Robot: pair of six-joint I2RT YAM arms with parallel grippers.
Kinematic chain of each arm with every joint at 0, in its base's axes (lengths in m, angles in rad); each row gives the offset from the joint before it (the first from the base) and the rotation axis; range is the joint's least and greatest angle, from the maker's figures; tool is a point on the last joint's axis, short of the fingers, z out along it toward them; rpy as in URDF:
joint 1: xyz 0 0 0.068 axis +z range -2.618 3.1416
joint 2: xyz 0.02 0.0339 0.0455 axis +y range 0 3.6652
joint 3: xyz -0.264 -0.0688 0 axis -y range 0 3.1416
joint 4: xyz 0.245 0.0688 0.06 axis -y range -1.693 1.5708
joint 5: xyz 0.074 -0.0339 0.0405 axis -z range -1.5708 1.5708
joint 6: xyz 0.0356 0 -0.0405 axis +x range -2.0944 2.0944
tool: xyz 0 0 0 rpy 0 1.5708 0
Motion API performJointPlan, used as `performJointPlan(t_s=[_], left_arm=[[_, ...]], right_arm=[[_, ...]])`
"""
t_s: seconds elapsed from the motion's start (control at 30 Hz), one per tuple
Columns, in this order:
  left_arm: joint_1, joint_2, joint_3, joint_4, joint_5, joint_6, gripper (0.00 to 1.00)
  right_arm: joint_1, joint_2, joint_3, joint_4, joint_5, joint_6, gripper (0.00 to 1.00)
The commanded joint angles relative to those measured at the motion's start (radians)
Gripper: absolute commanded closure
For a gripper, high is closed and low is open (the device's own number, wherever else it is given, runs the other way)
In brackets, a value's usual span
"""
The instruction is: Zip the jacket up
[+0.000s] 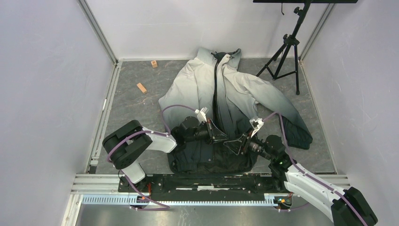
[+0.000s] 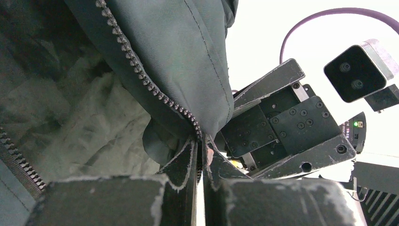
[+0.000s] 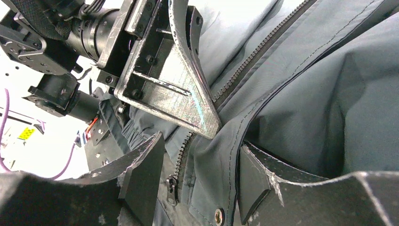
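The jacket [image 1: 235, 89] lies flat on the table, pale collar far, black hem near the arm bases, front open along the dark zipper. My left gripper [image 1: 222, 138] is low on the front, and in the left wrist view [image 2: 200, 146] it is shut on the edge of the jacket [image 2: 188, 56] with the zipper teeth [image 2: 141, 77] between the jaws. My right gripper [image 1: 233, 145] is right beside it. In the right wrist view [image 3: 200, 155] it is open, jaws either side of the jacket's front flap [image 3: 306, 94], with the zipper slider [image 3: 172, 184] hanging between them.
A black tripod [image 1: 287, 52] stands at the back right, touching the jacket's sleeve area. Two small wooden blocks [image 1: 141, 87] [image 1: 154, 63] lie on the table at the back left. White walls close in three sides.
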Motion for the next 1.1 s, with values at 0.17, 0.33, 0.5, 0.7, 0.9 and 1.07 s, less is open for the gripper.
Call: performJointPlan(t_s=[0.17,0.33,0.5,0.7,0.9,1.07], left_arm=[[-0.009,-0.036,0.044,0.005,0.019,0.042,0.98],[-0.008,-0.041,0.034,0.011,0.016,0.04,0.98],[-0.008,-0.038,0.036,0.014,0.017,0.045,0.98],[-0.009,-0.044,0.04,-0.003,0.024,0.056,0.98],[-0.006,-0.115,0.052,-0.164,-0.01,0.138,0.8],[-0.006,-0.269,0.09,-0.532,-0.096,0.3,0.36]], right_arm=[[0.003,0.051,-0.117,0.055,-0.066,-0.069,0.56],[0.003,0.049,-0.103,0.044,-0.068,-0.074,0.67],[0.002,0.046,-0.106,0.039,-0.079,-0.09,0.81],[0.0,0.062,-0.112,0.05,-0.079,-0.125,1.0],[-0.015,0.052,-0.094,0.019,-0.103,-0.201,1.0],[-0.03,0.027,-0.074,-0.043,-0.12,-0.301,1.0]])
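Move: The left hand still pinches the zip edge of the jacket's right front and holds it up. The bit of edge just below the pinch lies roughly 2 cm back and 2 cm down from that hand. From the right hand's half-open fingers it is about level fore and aft, 1 cm left and 2 cm below. The zip slider hangs about 2 cm back, 2 cm left and 4 cm below the right hand; the left zip edge lies some 2 cm ahead, 6 cm left and 9 cm below. The right hand sinks about 2.5 cm, shutting on the right zip edge; then the left opens, easing left. ##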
